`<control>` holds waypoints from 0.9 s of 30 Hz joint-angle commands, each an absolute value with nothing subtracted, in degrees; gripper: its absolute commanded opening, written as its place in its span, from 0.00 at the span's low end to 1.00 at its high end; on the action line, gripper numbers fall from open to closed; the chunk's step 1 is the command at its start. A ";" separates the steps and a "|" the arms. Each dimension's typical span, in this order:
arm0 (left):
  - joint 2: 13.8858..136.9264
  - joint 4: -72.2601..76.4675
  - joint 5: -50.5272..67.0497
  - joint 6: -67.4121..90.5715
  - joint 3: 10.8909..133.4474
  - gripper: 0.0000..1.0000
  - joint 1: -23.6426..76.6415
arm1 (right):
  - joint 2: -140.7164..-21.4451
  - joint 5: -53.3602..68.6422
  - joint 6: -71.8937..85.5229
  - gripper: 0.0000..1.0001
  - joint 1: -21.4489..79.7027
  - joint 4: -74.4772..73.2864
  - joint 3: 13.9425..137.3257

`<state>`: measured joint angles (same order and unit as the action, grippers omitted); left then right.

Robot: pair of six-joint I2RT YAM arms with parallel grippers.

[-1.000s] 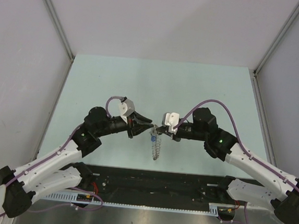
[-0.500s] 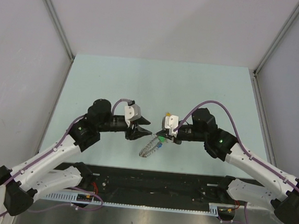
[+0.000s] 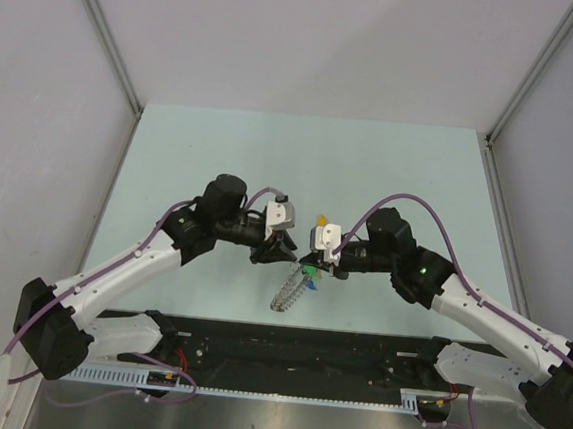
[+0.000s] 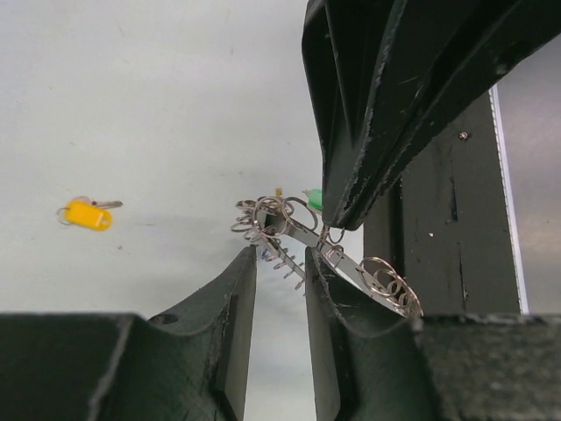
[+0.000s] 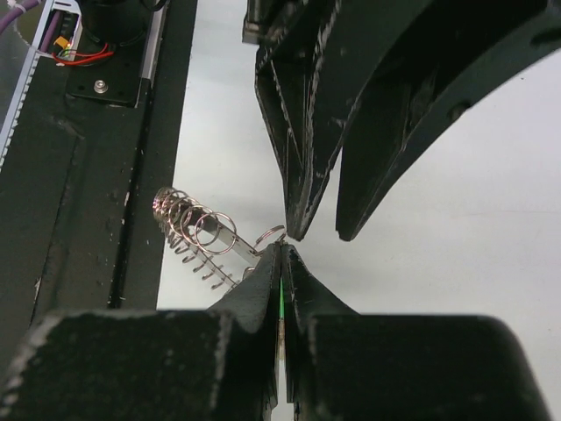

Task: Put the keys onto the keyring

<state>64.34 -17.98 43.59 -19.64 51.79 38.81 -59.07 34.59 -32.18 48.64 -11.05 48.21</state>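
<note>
The keyring [image 3: 290, 290], a grey coil of small loops, hangs slanting down from my right gripper [image 3: 309, 265]. In the right wrist view that gripper [image 5: 282, 248] is shut on the keyring's end, a green key [image 5: 281, 298] seen as a thin green strip between the pads, with the keyring [image 5: 197, 230] trailing left from its tips. My left gripper [image 4: 278, 256] stands open, its tips just under the keyring's loops [image 4: 280, 217] and close to the green key head [image 4: 313, 198]. A yellow key [image 4: 86, 214] lies apart on the table.
The black base rail [image 3: 295, 351] runs along the table's near edge, just below the hanging coil. Grey walls close in the pale green table [image 3: 301, 166] on three sides. Both arms meet near the table's middle.
My left arm has moved down, its tips still close to the right gripper. The keyring tilted from hanging straight to slanting left. The right gripper stayed shut, rotating slightly.
</note>
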 commanded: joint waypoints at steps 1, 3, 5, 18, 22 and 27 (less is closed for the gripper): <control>65.74 -18.81 47.90 -21.53 53.88 0.33 38.50 | -58.27 35.95 -33.05 0.00 48.87 -8.61 50.63; 66.00 -18.37 47.11 -21.10 53.18 0.33 38.58 | -58.27 35.95 -33.05 0.00 48.87 -8.61 50.63; 66.09 -17.84 46.41 -20.83 52.74 0.33 38.50 | -58.45 35.95 -32.87 0.00 48.87 -8.53 50.63; 65.66 -18.72 50.80 -21.18 51.42 0.52 39.02 | -59.06 34.81 -32.17 0.00 48.78 -7.82 50.63; 65.39 -18.98 50.54 -21.18 51.15 0.55 39.20 | -59.24 34.54 -31.91 0.00 48.60 -7.56 50.62; 64.87 -19.95 50.10 -21.01 51.33 0.55 39.11 | -59.06 34.45 -31.99 0.00 48.52 -7.74 50.63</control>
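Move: Hanging from the right hand's closed fingertips, the keyring has its middle about 5 cm back, 1 cm to the right and 4 cm below the left hand. The green key is some 3 cm back, 4 cm right and 3 cm below. The loose yellow key lies about 12 cm ahead, 6 cm right and 12 cm down. From the right hand, the keyring's middle is about 4 cm back, 2 cm left and 5 cm below. Sinking only about 1 cm, the left hand settles beside the top of the keyring at the right fingertips, then stays almost in place with next to no turn, easing back barely half a centimetre. Its fingers open from about a third to just over half. The right hand stays put, fingers shut, still carrying the keyring and green key. ##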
